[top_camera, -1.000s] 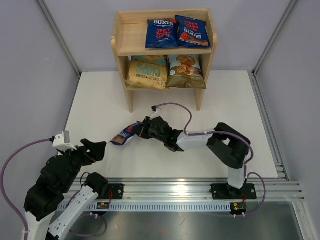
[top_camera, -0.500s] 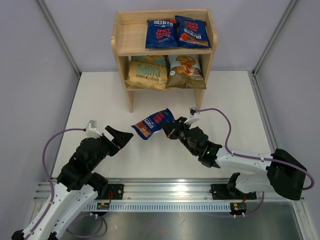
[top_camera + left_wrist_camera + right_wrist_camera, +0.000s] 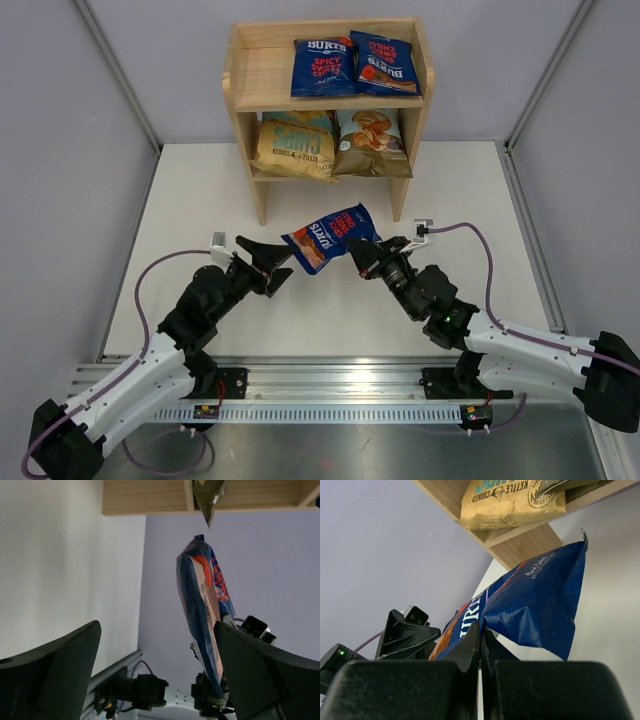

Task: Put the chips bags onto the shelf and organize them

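My right gripper [image 3: 362, 252] is shut on the lower edge of a dark-blue Burts chips bag [image 3: 332, 237], held in the air in front of the shelf [image 3: 262, 75]. In the right wrist view the closed jaws [image 3: 481, 635] pinch the bag [image 3: 535, 600]. My left gripper [image 3: 272, 262] stands wide open just left of the bag, holding nothing; in its own view the bag [image 3: 202, 610] hangs near its right finger [image 3: 255, 675]. Two Burts bags [image 3: 324, 66] [image 3: 386, 62] lie on the top tier. A tan bag [image 3: 296, 146] and a cassava bag [image 3: 370, 142] fill the lower tier.
The left part of the shelf's top tier [image 3: 258, 62] is bare wood. Grey walls [image 3: 60, 150] close in the white table [image 3: 200, 190] on both sides. A metal rail [image 3: 340, 380] runs along the near edge. Purple cables [image 3: 480, 250] loop from both wrists.
My right arm swung right and raised the Burts bag towards the shelf. My left arm came forward from the near left corner and now sits open beside the bag.
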### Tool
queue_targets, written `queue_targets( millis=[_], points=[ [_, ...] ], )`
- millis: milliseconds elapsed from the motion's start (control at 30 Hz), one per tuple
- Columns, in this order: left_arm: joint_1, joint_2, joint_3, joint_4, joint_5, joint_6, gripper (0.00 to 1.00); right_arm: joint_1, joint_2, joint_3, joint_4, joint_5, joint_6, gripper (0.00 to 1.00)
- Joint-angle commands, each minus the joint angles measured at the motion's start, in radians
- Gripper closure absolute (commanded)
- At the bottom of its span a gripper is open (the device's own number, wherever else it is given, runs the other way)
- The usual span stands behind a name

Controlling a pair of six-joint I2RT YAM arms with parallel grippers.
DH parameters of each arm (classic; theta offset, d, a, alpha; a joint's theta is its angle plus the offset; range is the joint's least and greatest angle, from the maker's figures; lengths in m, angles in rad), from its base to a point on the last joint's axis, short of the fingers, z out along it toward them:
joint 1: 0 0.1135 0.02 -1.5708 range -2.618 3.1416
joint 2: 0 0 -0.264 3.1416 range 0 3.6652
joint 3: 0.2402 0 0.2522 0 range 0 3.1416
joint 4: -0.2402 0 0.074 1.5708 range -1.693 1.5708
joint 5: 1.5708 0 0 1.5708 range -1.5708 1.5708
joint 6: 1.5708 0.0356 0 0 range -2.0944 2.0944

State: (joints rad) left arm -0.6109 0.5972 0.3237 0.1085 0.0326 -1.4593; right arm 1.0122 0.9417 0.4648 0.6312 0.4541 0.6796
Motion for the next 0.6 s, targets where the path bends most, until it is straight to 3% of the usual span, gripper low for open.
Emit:
queue_targets(
  millis=[0,100,300,433,467,533,567],
  points=[
    [-0.081,0.079,0.035,0.264,-0.029,-0.062,0.01,0.006,-0.030,0.000,0.041,0.037,-0.055,1.00],
    [-0.140,0.148,0.069,0.315,-0.091,-0.064,0.01,0.006,-0.041,-0.005,0.056,0.008,-0.067,1.00],
    [-0.161,0.303,0.107,0.462,-0.069,-0.073,0.01,0.005,-0.058,-0.032,0.104,-0.075,-0.103,1.00],
    [-0.167,0.343,0.118,0.513,-0.074,-0.061,0.15,0.006,-0.093,-0.069,0.119,-0.115,-0.110,1.00],
    [-0.170,0.349,0.120,0.520,-0.076,-0.059,0.29,0.006,-0.102,-0.074,0.120,-0.123,-0.112,1.00],
    [-0.174,0.365,0.124,0.534,-0.076,-0.059,0.35,0.006,-0.110,-0.086,0.120,-0.137,-0.117,1.00],
    [-0.174,0.369,0.126,0.539,-0.074,-0.059,0.48,0.006,-0.116,-0.089,0.120,-0.138,-0.118,1.00]
  ],
)
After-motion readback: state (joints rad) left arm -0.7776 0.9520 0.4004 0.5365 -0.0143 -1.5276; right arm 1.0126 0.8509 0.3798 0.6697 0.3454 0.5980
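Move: The blue Burts bag, pinched in the right fingers, has its middle about 10 cm to the right of the left hand, 4 cm ahead and 4 cm above it; its free end points at the open left fingers. From the right hand that middle is roughly 5 cm left, 2 cm ahead and 2 cm lower. On the lower shelf, the gold chips bag stands some 31 cm ahead of the left hand, 1 cm right and about level in height; the brown bag is 31 cm ahead, 21 cm right, also level. The left hand travels about 7 cm to the right and climbs some 4 cm to the blue bag's free left end, taking that end in between its wide-open fingers and, late on, starting to close them until they stand a little over half open. The right hand keeps its shut pinch on the other part of the bag, nearly still at first, then eases back about 2 cm with a slight counter-clockwise turn. ##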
